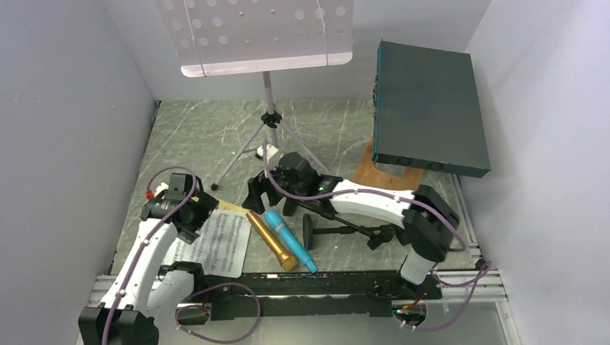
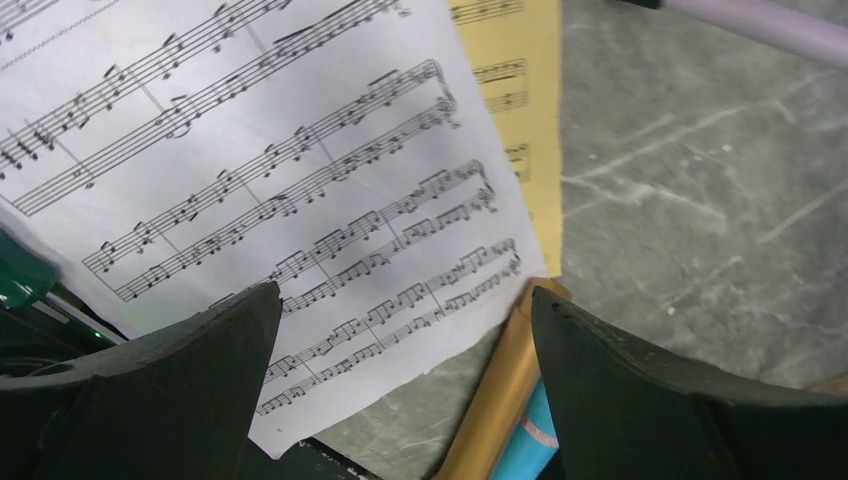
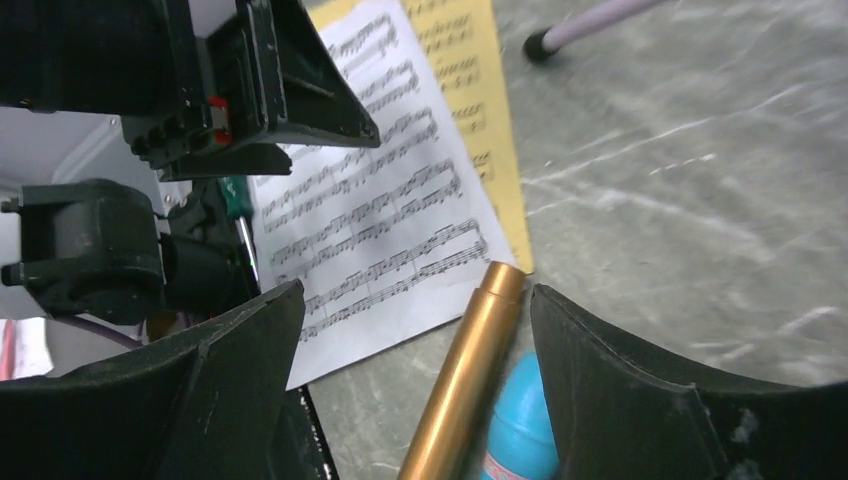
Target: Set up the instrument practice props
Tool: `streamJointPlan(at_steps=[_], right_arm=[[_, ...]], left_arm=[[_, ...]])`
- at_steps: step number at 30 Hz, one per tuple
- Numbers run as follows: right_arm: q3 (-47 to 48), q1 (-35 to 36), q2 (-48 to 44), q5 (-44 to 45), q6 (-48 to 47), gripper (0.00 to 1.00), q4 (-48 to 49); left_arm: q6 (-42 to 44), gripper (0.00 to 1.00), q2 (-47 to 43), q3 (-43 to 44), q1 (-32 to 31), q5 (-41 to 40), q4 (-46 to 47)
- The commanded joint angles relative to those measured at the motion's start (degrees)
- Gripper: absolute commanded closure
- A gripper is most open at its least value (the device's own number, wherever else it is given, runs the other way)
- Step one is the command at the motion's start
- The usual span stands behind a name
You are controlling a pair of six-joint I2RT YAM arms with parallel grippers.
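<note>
The music stand's pale perforated desk stands at the back on silver tripod legs. A white sheet-music page lies at the near left, overlapping a yellow page. Beside them lie the gold microphone and the blue microphone. A black round-based mic holder lies on its side under the right arm. My left gripper hangs open above the white page's corner. My right gripper is open above the microphones' far ends, holding nothing.
A large dark teal box leans at the back right over a brown wooden board. White walls close in the left, right and back. A black rail runs along the near edge. In the right wrist view the left arm is close by.
</note>
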Motion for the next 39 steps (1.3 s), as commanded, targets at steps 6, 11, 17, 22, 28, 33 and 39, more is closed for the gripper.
streamJointPlan(at_steps=[6,11,17,22,28,33,39], right_arm=[[13.6,-0.1,16.8,-15.9,3.5,0.27,-3.3],[23.2,-0.1,24.8,-19.1,1.9,0.36,-8.6],[33.7,-0.1,32.7,-17.5,0.0,0.36,-16.0],[38.5,-0.1,37.5,-18.1,-0.4,0.36,-18.3],[44.1,-0.2,42.7,-17.7,-1.6,0.37,-21.8],[45.5,-0.1,44.5,-15.0,-2.7,0.37,-23.4],[38.6,0.3,42.2,-19.5,0.2,0.39,-18.7]], left_arm=[[-3.9,0.01,2.8,-5.1,10.3,2.8,3.8],[-5.0,0.08,4.4,-7.7,16.5,6.3,6.0],[-6.3,0.24,5.5,-11.7,19.9,9.2,8.5],[-6.7,0.28,4.8,-12.6,20.3,7.7,7.7],[-7.2,0.36,4.8,-14.2,20.3,7.9,8.7],[-6.7,0.44,4.9,-15.2,20.2,8.2,9.9],[-6.3,0.48,5.3,-15.9,20.2,7.2,9.9]])
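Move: The white sheet's middle lies about 5 cm back, 2 cm right and 10 cm below the left hand; the yellow sheet's exposed strip is some 7 cm ahead, 6 cm right. From the right hand, that strip is roughly 14 cm left, 3 cm ahead and 18 cm down. The gold microphone lies 9 cm back, 2 cm right, the tripod's near foot 14 cm left, 6 cm ahead, both about 17 cm lower. Both grippers narrow while lowering towards the sheets, left about 8 cm, right some 15 cm and also leftward. ##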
